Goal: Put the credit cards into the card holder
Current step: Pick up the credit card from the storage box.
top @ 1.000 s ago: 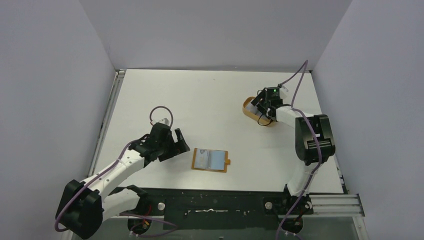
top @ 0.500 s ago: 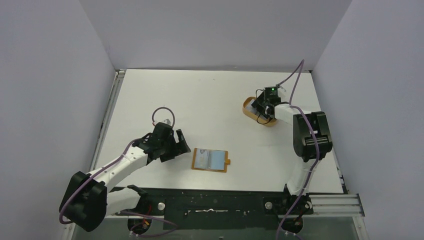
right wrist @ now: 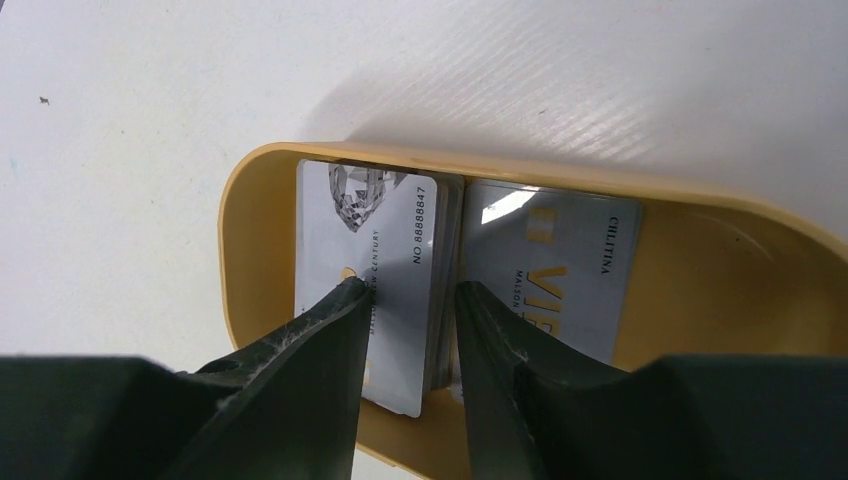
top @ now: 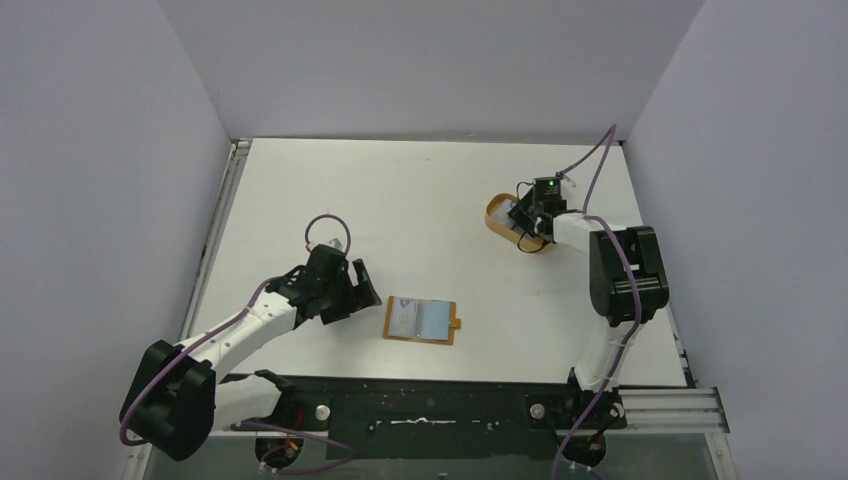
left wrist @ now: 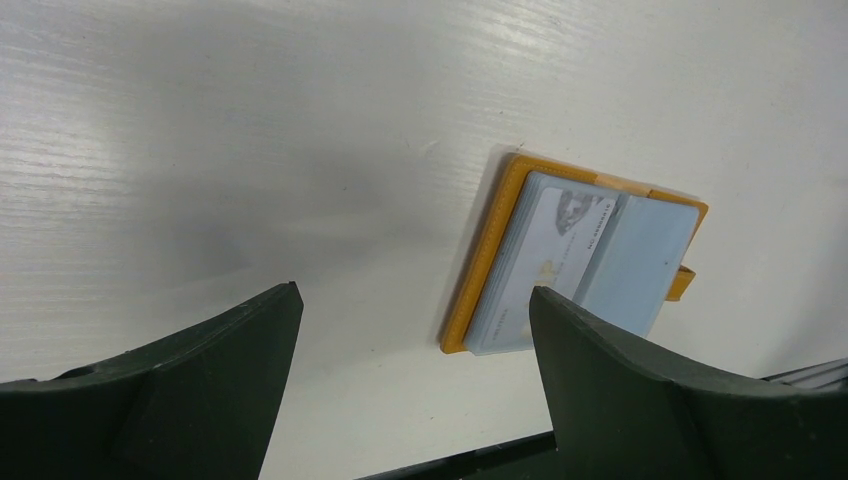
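Note:
The card holder lies open and flat near the table's front, orange outside, pale blue inside; in the left wrist view a grey-white card shows in its left half. My left gripper hovers open just left of it, holding nothing. The credit cards lie stacked in an orange oval tray, another card beside them. My right gripper is down in the tray, jaws half closed, one finger on the top card, the other at the stack's right edge.
White walls enclose the table on the left, back and right. A black rail with both arm bases runs along the near edge. Purple cables loop over each arm.
My right gripper's jaws have narrowed around the edge of the card stack in the tray. My left gripper still hovers beside the card holder and stays open.

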Tool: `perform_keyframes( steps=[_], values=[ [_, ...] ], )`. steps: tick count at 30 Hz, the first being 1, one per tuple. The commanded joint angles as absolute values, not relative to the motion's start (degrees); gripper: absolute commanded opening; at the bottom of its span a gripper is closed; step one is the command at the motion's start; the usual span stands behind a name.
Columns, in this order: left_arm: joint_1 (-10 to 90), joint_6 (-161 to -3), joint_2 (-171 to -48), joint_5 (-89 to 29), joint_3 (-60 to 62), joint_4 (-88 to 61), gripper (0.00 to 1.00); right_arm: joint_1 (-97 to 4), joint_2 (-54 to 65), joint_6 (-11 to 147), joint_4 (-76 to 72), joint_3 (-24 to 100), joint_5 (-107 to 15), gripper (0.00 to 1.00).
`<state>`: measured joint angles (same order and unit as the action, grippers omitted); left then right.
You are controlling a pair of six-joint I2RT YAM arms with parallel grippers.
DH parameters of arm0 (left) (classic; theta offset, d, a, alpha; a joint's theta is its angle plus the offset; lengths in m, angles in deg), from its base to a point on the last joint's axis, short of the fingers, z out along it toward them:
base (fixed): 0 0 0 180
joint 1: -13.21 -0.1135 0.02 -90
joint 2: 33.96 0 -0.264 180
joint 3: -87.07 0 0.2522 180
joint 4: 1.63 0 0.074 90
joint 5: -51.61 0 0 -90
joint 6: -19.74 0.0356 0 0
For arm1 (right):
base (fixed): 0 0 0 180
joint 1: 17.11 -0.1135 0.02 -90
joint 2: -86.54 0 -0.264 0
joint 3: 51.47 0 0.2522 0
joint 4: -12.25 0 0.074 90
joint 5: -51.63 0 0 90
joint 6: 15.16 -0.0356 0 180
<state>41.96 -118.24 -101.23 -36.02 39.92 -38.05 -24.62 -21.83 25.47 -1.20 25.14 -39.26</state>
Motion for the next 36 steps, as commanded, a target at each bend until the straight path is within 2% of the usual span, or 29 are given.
perform_keyframes(
  steps=[1, 6, 19, 30, 36],
  values=[
    [41.7, -118.0, -101.2, -35.5, 37.3, -35.4, 0.83, -23.6, -19.2, 26.0, -2.0, 22.6, -37.6, 0.36],
    [41.7, -118.0, -101.5, -35.3, 37.1, -35.5, 0.82, -23.5, -18.5, 25.4, -2.0, 21.8, -37.6, 0.31],
    [41.7, -117.8, -101.1, -35.3, 37.0, -35.6, 0.81, -23.3, -14.3, 24.0, -2.4, 21.3, -37.0, 0.0],
    [41.7, -117.7, -99.8, -35.1, 36.6, -35.5, 0.81, -23.1, -8.9, 22.9, -6.1, 23.8, -37.9, 0.0],
    [41.6, -117.6, -98.0, -36.5, 36.1, -36.7, 0.8, -21.3, -2.8, 18.1, -15.4, 30.2, -48.2, 0.0]
  ],
)
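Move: Just under the right hand, in the storage box's left end, lies the top credit card of the stack, its middle about 2 cm to the hand's left, level with it fore and aft and 1 cm down. The other card lies flat some 4 cm to the hand's right and 1 cm back, 2 cm down; the box's far wall is about 5 cm ahead. From the left hand the top card is roughly 24 cm forward and 38 cm right, some 5 cm lower. Closing its part-open fingers over the stack, the right hand first draws back and right by about 1 cm, low in the box, and pinches the top credit card between the fingertips. Fingers shut, it then rises about 6 cm out of the box, easing another 2 cm back towards the base, the wrist hardly turning. ##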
